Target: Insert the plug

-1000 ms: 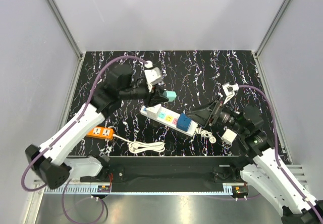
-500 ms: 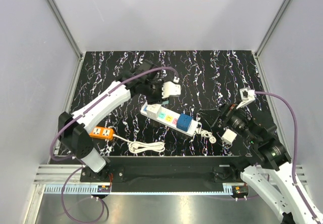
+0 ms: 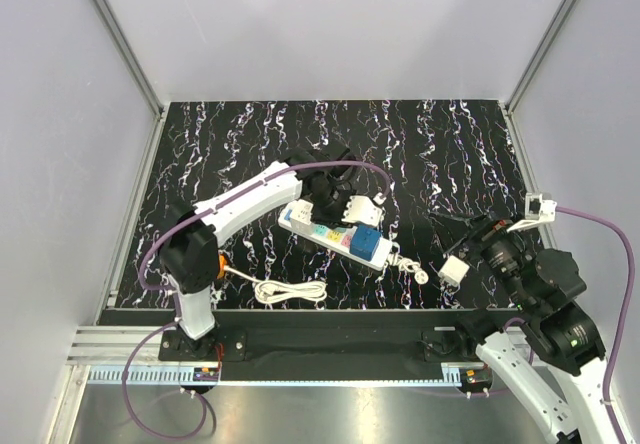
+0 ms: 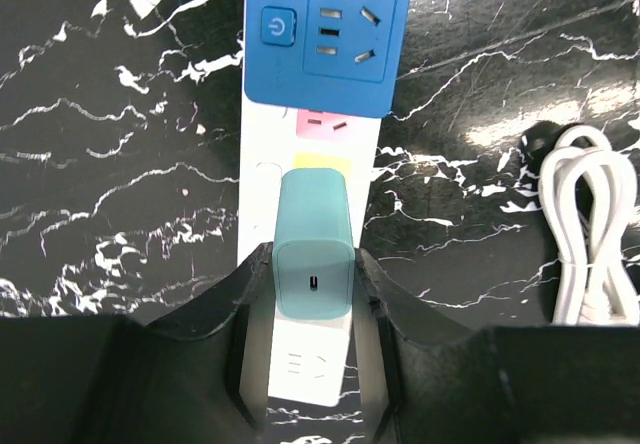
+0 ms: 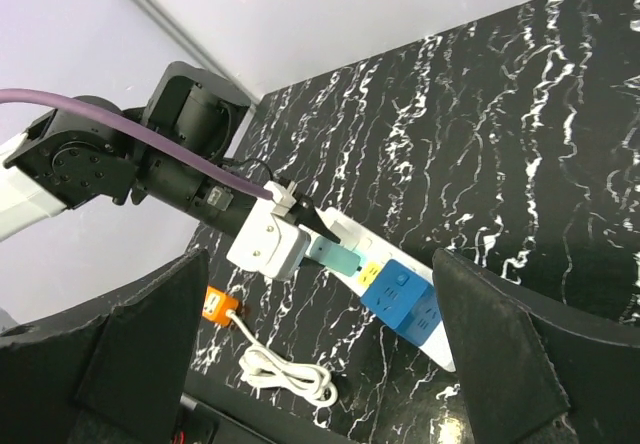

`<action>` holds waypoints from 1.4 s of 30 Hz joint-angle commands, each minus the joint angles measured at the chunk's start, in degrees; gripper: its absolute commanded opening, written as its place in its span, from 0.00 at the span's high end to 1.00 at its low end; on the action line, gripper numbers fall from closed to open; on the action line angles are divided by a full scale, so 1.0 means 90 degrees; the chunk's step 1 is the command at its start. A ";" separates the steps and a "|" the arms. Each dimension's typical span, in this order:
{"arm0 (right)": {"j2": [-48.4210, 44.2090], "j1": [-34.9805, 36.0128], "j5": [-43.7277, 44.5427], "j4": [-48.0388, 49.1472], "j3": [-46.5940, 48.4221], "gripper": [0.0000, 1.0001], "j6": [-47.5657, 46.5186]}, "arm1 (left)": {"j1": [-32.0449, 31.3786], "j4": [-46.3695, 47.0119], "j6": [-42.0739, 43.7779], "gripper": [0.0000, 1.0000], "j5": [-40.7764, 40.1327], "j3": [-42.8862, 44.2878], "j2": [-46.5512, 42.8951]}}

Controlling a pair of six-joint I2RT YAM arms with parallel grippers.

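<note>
The royal-blue plug [image 3: 366, 241] sits on the right end of the white power strip [image 3: 300, 216]. It also shows in the left wrist view [image 4: 330, 34] and the right wrist view [image 5: 405, 299]. My left gripper [image 4: 314, 299] is shut on a small pale teal cube [image 4: 314, 249] and holds it over the strip's [image 4: 308, 364] coloured sockets, just beside the blue plug. The teal cube is not seated. My right gripper [image 3: 478, 232] is open and empty, off to the right of the strip, with its fingers [image 5: 150, 344] spread wide.
An orange socket block [image 5: 215, 307] with a coiled white cord [image 3: 290, 289] lies near the front left, partly under my left arm. A small white block [image 3: 455, 269] lies right of the strip's cord end. Grey walls enclose the black marbled table [image 3: 440, 144].
My left arm has come almost straight down over the strip, carrying the teal cube. My right arm has drawn back to the right, away from the strip.
</note>
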 commanded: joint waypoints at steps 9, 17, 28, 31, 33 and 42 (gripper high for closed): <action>-0.0052 -0.0007 0.0633 -0.0215 0.0322 0.00 -0.0246 | -0.0170 -0.0743 0.0713 1.00 -0.0499 0.0839 0.0951; -0.0072 -0.0007 0.0702 -0.0215 0.0283 0.00 -0.0197 | -0.0189 -0.0725 0.0752 1.00 -0.0811 0.0850 0.1147; -0.0091 -0.0007 0.0780 -0.0234 0.0274 0.00 -0.0255 | -0.0199 -0.0549 0.0743 1.00 -0.0812 0.1045 0.1322; -0.0101 -0.0007 0.0780 -0.0244 0.0264 0.00 -0.0265 | -0.0209 -0.0539 0.0733 1.00 -0.0880 0.1055 0.1381; -0.0130 -0.0007 0.0799 -0.0244 0.0254 0.00 -0.0275 | -0.0219 -0.0529 0.0714 1.00 -0.0918 0.1045 0.1439; -0.0199 -0.0007 0.0848 -0.0283 0.0225 0.00 -0.0246 | -0.0336 -0.0510 0.0665 1.00 -0.0958 0.0899 0.1547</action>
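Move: The left gripper already holds the teal plug over the power strip. The yellow socket lies about 9 cm below this hand, some 2 cm to its right and 1 cm ahead. The white plug at the strip's left end is 6 cm left and 4 cm ahead, and the blue plug 9 cm right and 2 cm back, both about 7 cm down. From the right hand, the yellow socket is some 21 cm left, 8 cm ahead and 29 cm below. Bring the left gripper down about 5 cm towards the yellow socket, keeping your hold on the teal plug and tipping the fingers some 10 degrees from their slant to the right until they point nearly straight down. Once low, ease it forward about 1 cm over the strip between the white and blue plugs, settle slightly lower and stay there. ##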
